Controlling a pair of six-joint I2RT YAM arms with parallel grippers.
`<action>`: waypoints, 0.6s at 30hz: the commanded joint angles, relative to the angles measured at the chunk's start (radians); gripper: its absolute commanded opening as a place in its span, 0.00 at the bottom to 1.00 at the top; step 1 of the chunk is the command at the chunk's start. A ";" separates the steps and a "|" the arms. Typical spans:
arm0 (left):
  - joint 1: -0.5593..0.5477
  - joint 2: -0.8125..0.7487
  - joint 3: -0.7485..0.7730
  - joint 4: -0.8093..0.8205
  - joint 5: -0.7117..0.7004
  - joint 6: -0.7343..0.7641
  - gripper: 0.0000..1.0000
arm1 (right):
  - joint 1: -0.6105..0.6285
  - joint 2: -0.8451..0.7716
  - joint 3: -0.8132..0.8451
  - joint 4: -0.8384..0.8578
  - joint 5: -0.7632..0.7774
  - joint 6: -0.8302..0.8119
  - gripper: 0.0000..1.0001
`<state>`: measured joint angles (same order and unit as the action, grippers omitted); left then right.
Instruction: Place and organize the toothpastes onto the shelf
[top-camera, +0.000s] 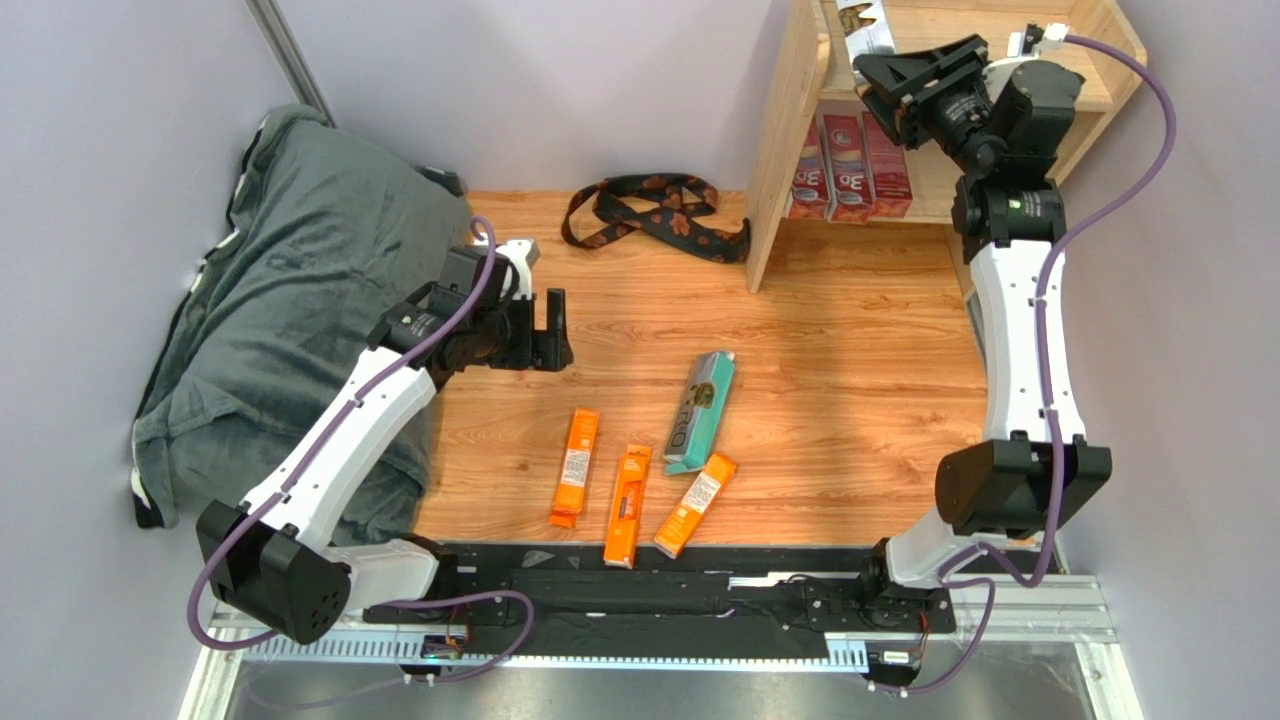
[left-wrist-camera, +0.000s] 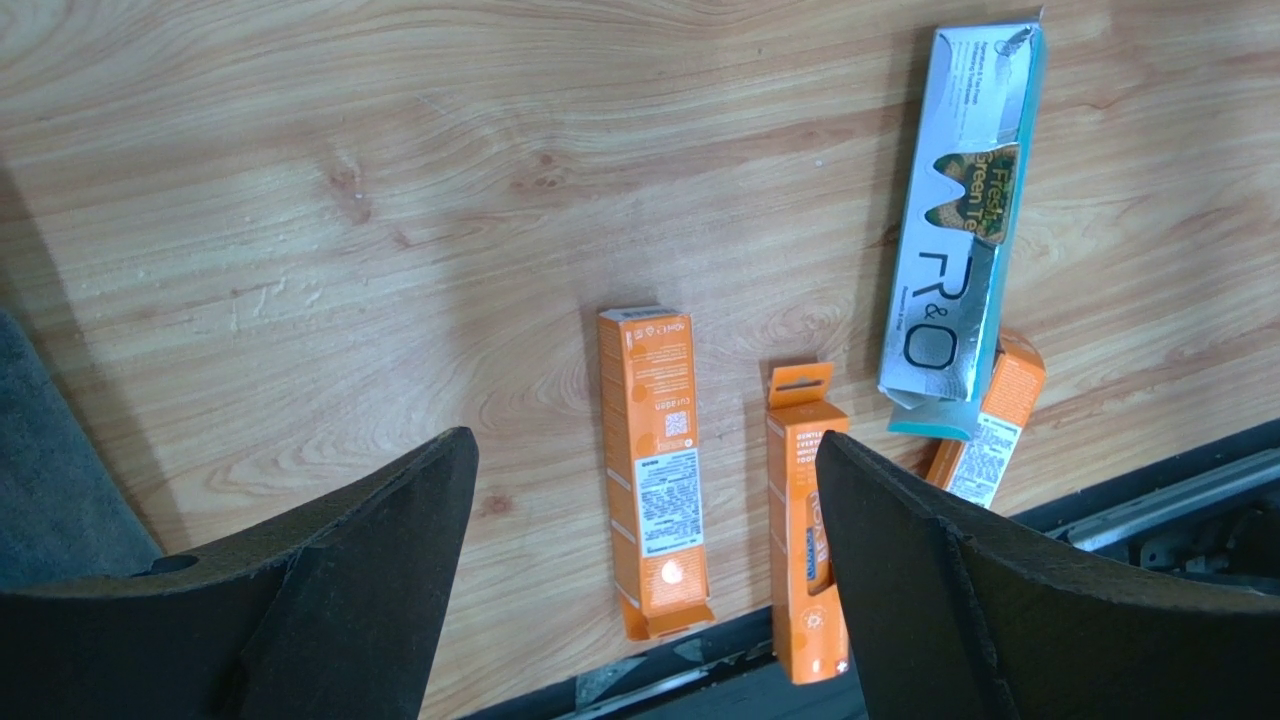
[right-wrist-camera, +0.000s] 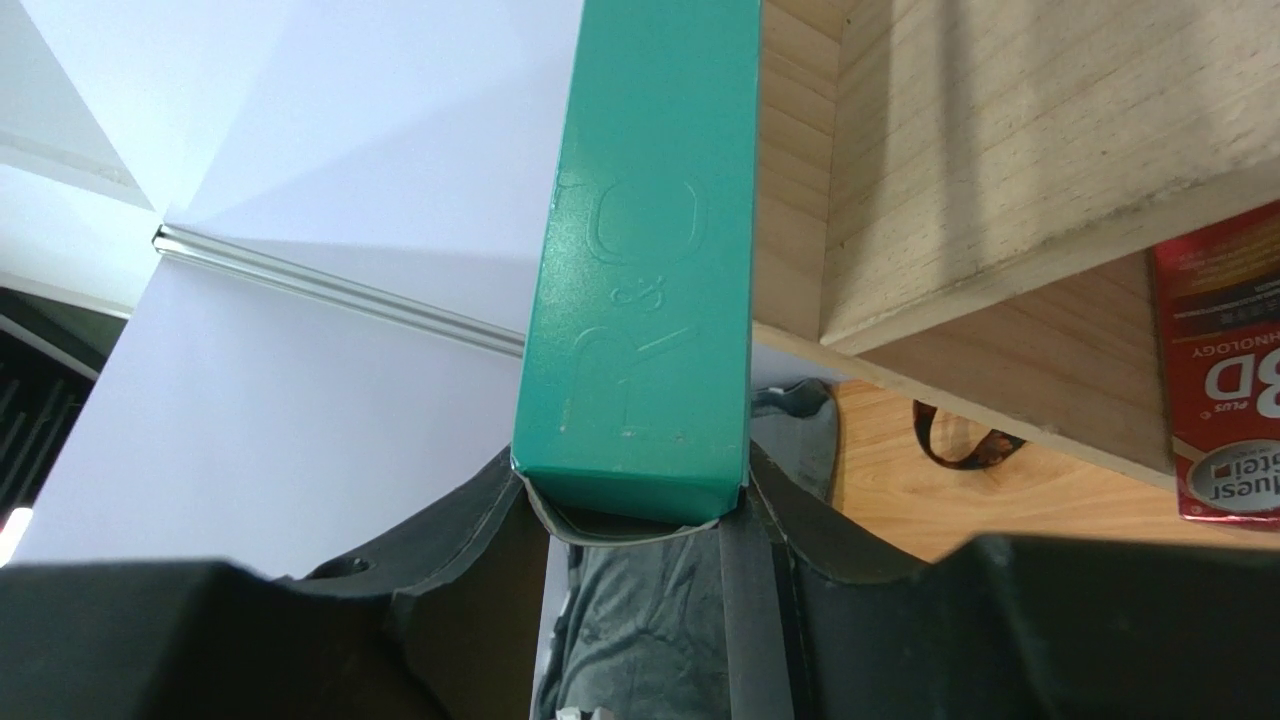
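My right gripper (right-wrist-camera: 639, 518) is shut on the end of a teal toothpaste box (right-wrist-camera: 646, 255), held up beside the wooden shelf (right-wrist-camera: 962, 165). In the top view that gripper (top-camera: 887, 68) is at the shelf's (top-camera: 789, 135) upper tier, and the teal box is mostly hidden. Dark red "3D" boxes (top-camera: 842, 168) stand on the lower tier; one (right-wrist-camera: 1225, 375) also shows in the right wrist view. On the table lie a silver-white box (top-camera: 702, 408) and three orange boxes (top-camera: 574, 467), (top-camera: 628, 504), (top-camera: 694, 504). My left gripper (left-wrist-camera: 646, 450) hovers open above the orange boxes (left-wrist-camera: 654, 450), holding nothing.
A black-and-brown strap (top-camera: 654, 210) lies on the table left of the shelf. A dark grey cloth (top-camera: 286, 300) is heaped along the left side, under the left arm. A black rail (top-camera: 676, 578) runs along the near edge, close to the orange boxes.
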<state>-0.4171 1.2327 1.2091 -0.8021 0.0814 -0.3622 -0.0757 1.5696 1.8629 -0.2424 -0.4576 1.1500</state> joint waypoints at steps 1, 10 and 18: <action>0.000 -0.010 -0.005 0.026 -0.002 0.022 0.92 | 0.002 0.064 0.079 0.101 -0.065 0.102 0.24; 0.000 -0.016 -0.039 0.035 0.008 0.011 0.92 | 0.002 0.125 0.102 0.072 -0.036 0.142 0.25; 0.000 -0.036 -0.063 0.043 0.012 0.009 0.92 | 0.002 0.173 0.098 0.068 -0.118 0.165 0.35</action>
<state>-0.4171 1.2312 1.1580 -0.7876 0.0814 -0.3607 -0.0776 1.7344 1.9255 -0.2096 -0.4995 1.2903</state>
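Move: The right gripper already grips the green toothpaste by its near end. The place for it, the left end of the upper shelf, lies about 12 cm ahead, 3 cm to the left and 5 cm below; the shelf's left side panel is some 8 cm ahead and 5 cm left. The red toothpastes stand on the lower shelf, roughly 8 cm ahead, straight in line and 20 cm down. From the left gripper that place is about 28 cm ahead, 35 cm right and 25 cm up. Slide the right gripper's green toothpaste onto the upper shelf beside the left side panel: bring the hand forward about 5 cm while sinking some 3.5 cm towards the board. Do most of the sinking early, then creep forward nearly level. Tip the fingers down and roll the hand's left side up, about 10 degrees in all, and keep the grip shut on the box. ##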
